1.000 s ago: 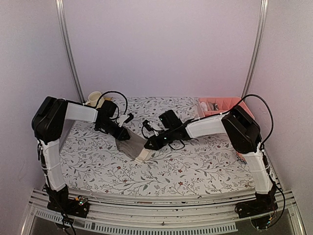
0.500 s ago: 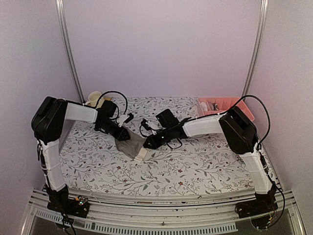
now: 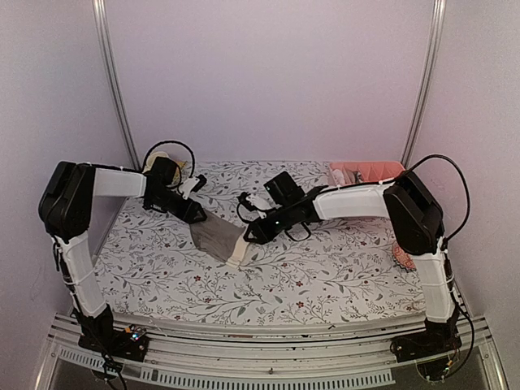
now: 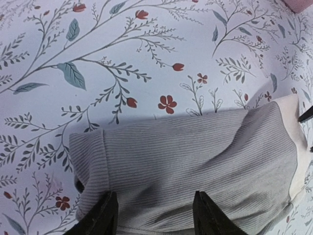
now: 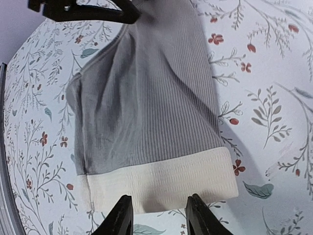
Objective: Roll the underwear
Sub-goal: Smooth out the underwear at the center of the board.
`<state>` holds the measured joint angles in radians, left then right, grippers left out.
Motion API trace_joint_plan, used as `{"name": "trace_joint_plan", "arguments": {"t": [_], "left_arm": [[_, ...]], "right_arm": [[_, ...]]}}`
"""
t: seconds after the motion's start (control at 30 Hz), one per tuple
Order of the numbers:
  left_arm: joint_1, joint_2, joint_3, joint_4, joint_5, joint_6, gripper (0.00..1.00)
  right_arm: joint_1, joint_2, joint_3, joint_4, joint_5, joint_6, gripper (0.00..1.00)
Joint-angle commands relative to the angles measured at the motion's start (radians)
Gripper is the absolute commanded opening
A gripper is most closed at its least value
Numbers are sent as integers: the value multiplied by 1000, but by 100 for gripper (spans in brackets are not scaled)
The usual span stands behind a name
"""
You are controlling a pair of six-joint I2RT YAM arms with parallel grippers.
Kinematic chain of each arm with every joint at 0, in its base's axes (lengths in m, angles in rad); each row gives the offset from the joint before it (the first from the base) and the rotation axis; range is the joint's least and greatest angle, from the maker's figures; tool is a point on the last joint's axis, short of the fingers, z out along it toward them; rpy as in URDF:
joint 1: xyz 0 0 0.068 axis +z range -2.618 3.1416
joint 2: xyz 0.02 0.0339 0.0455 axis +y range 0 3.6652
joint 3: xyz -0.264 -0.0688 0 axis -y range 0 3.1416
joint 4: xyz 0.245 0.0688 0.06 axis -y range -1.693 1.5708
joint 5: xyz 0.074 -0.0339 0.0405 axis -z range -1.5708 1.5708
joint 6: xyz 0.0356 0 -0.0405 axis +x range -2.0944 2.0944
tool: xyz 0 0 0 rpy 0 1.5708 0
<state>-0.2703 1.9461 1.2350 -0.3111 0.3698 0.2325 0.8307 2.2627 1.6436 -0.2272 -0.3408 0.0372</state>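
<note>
The taupe underwear (image 3: 216, 236) lies flat on the flowered table cover, its ribbed body (image 4: 190, 156) spread out and its wide cream waistband (image 5: 161, 183) at the near end. My left gripper (image 3: 193, 214) hovers at the cloth's far-left edge, fingers (image 4: 105, 218) apart, with the fabric lying loose under them. My right gripper (image 3: 252, 235) stands just off the waistband's edge, its fingertips (image 5: 198, 215) spread and nothing pinched between them. The left gripper's black fingers (image 5: 93, 11) show at the top of the right wrist view.
A pink basket (image 3: 367, 171) stands at the back right corner. A pink knitted ball (image 3: 404, 257) peeks out behind the right arm at the table's right edge. A cream object (image 3: 158, 159) sits at the back left.
Both grippers have opened and let go of the underwear. The left arm has drawn back to the left; the cloth now lies flatter on the table.
</note>
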Motion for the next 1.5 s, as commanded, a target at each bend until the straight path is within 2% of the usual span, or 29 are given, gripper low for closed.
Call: {"name": "trace_joint_plan", "arguments": {"t": [0.0,0.17,0.27,0.33,0.4,0.47,0.67,0.77,1.03,1.07,1.13,1.27,1.4,1.47], "left_arm": [[10,-85,1,-4,77,19,63],[8,-184,-28,13,109,80,79],[9,-205,-49,37,79,109,89],[9,-200,-52,56,29,118,97],[14,-173,-33,63,-25,119,99],[29,-135,5,46,-27,121,98],[73,-14,105,9,-35,80,99],[76,55,126,4,-56,74,98],[92,151,161,-8,-116,68,83],[96,155,162,-8,-123,68,83],[104,151,164,-12,-124,64,84],[125,64,118,23,-41,77,98],[134,-68,67,69,-7,148,98],[135,-128,34,99,17,243,99]], "right_arm": [[19,-171,-33,-3,33,-101,42],[41,-275,-108,13,122,-155,54],[57,-296,-171,57,188,-179,59],[68,-286,-180,71,223,-186,67],[68,-259,-162,59,243,-166,81],[56,-226,-133,36,234,-122,88],[-14,-143,-79,25,145,33,89],[-33,-84,-45,12,152,67,90],[-74,36,51,9,27,134,90],[-74,41,57,11,15,132,90],[-66,22,38,37,16,113,99],[11,-96,-66,110,240,-58,99],[73,-179,-166,184,385,-232,99],[101,-220,-237,247,455,-305,99]]}}
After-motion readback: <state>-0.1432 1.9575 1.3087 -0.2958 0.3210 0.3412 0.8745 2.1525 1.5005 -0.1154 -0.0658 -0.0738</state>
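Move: The smoothed underwear's middle lies about 5 cm back, 6 cm right and 4 cm below the left hand, its far-left corner some 5 cm ahead and 3 cm left; the mug stands roughly 20 cm ahead and 10 cm left. From the right hand the underwear's middle is about 3 cm ahead, 9 cm left, and the waistband's far corner around 5 cm straight ahead, both some 4 cm below. Already off the cloth, both hands rise about 10 cm with their fingers opening wide, then sink again about 5 cm farther forward, the left going also some 5 cm left to the underwear's far-left end, the right a little rightward to the waistband's far corner. Both then lift a few centimetres with fingers wide, the right drawing back about 4 cm. ##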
